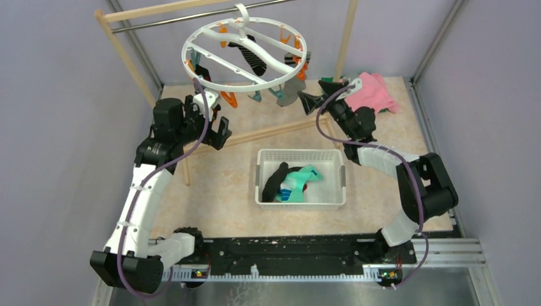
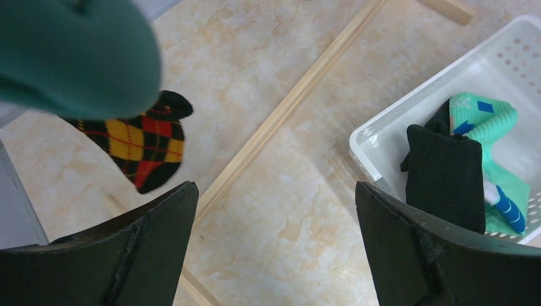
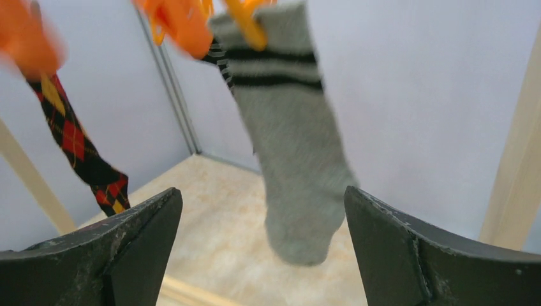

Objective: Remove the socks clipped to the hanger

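The hanger point(image 1: 210, 35), a white ring with orange and teal clips, hangs from the rack at the back. A black-white striped sock point(image 1: 253, 58) and a grey sock point(image 1: 290, 93) dangle from it. My right gripper point(image 1: 311, 102) is open just right of the grey sock. In the right wrist view that grey sock point(image 3: 293, 140), black-banded and held by an orange clip point(image 3: 245, 25), hangs free between the open fingers point(image 3: 383, 242), with an argyle sock point(image 3: 76, 146) to the left. My left gripper point(image 1: 220, 131) is open and empty below the ring's left side, above the floor near the argyle sock point(image 2: 140, 143).
A white slotted basket point(image 1: 332, 158) at mid-table holds a black sock point(image 1: 275, 180) and a teal sock point(image 1: 300, 182). Pink cloth point(image 1: 373, 92) and green cloth point(image 1: 328, 81) lie at back right. The wooden rack's floor rail point(image 1: 274, 131) crosses behind the basket.
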Available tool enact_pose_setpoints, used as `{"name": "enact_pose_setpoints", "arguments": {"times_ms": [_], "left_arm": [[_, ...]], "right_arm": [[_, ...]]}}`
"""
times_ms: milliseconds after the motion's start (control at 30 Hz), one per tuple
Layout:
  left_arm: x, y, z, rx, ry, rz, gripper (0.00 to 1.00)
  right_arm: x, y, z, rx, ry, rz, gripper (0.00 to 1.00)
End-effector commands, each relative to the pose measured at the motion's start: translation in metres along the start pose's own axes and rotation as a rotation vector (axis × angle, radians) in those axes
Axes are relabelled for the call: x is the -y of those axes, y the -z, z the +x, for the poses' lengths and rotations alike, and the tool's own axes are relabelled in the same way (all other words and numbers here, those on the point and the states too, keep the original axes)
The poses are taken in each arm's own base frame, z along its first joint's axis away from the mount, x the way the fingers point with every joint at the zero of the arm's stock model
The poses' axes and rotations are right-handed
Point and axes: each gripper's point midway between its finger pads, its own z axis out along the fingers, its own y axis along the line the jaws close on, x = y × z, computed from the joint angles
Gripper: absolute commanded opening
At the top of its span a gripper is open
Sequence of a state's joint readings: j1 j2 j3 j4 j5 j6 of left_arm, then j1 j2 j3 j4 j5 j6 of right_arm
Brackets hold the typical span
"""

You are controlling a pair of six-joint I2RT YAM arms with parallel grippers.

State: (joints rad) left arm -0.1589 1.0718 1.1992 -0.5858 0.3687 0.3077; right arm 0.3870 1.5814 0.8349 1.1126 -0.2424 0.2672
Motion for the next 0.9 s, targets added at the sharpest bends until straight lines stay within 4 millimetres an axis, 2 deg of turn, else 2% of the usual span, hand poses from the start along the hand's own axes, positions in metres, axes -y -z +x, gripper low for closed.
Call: {"name": "enact_pose_setpoints", "arguments": {"times_ms": [0,167,300,367,433,567,667,700,733,867], "left_arm": [[-0.005,0.008,-0.017,0.045,0.093,-0.009,0.99],[-0.019,0.014,-0.016,0.043,0.16,-0.026,0.99],[-0.024,0.014,-0.013,0.034,0.192,-0.015,0.99],[-0.02,0.012,-0.008,0.023,0.186,0.01,0.99],[-0.013,0.01,-0.001,0.004,0.182,0.055,0.99],[0.01,0.012,0.014,-0.042,0.154,0.179,0.99],[0.029,0.022,0.019,-0.048,0.124,0.267,0.99],[0.036,0.026,0.018,-0.046,0.126,0.296,0.99],[0.043,0.031,0.016,-0.038,0.129,0.33,0.99],[0.068,0.048,0.011,-0.013,0.129,0.445,0.99]], "right_arm": [[0.001,-0.037,-0.022,0.049,0.008,-0.088,0.99],[0.013,-0.063,-0.008,0.039,0.018,-0.1,0.99],[0.007,-0.064,0.0,0.033,0.022,-0.154,0.99],[-0.001,-0.061,0.002,0.03,0.022,-0.198,0.96],[-0.007,-0.059,0.0,0.03,0.021,-0.231,0.85],[-0.019,-0.052,-0.014,0.046,0.012,-0.265,0.52],[-0.03,-0.041,-0.028,0.056,0.004,-0.292,0.24],[-0.034,-0.037,-0.031,0.054,-0.002,-0.299,0.08],[-0.038,-0.033,-0.036,0.056,-0.009,-0.298,0.0],[-0.058,-0.016,-0.05,0.064,-0.013,-0.319,0.0]]}}
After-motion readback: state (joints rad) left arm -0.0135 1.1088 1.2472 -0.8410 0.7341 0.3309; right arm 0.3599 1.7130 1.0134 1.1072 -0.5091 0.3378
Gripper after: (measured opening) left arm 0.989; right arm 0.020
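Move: The grey sock hangs about 6 cm ahead of the open right gripper, 5 cm to its left and a little higher, with the orange clips some 10 cm above its middle. The striped sock lies roughly 13 cm ahead and 15 cm left; the white basket is about 18 cm back, 2 cm left and 27 cm below. From the left hand the grey sock lies some 17 cm ahead, 15 cm right and 3 cm up. Reach the open right gripper forward about 5 cm and left some 4 cm to the hanging grey sock, turning it about 15 degrees counter-clockwise; shut the fingers on the cloth while easing back, then pull back towards the base, about 5 cm in all. Shift the empty, open left gripper slightly left, then draw it back about 5 cm, tipping it down. ##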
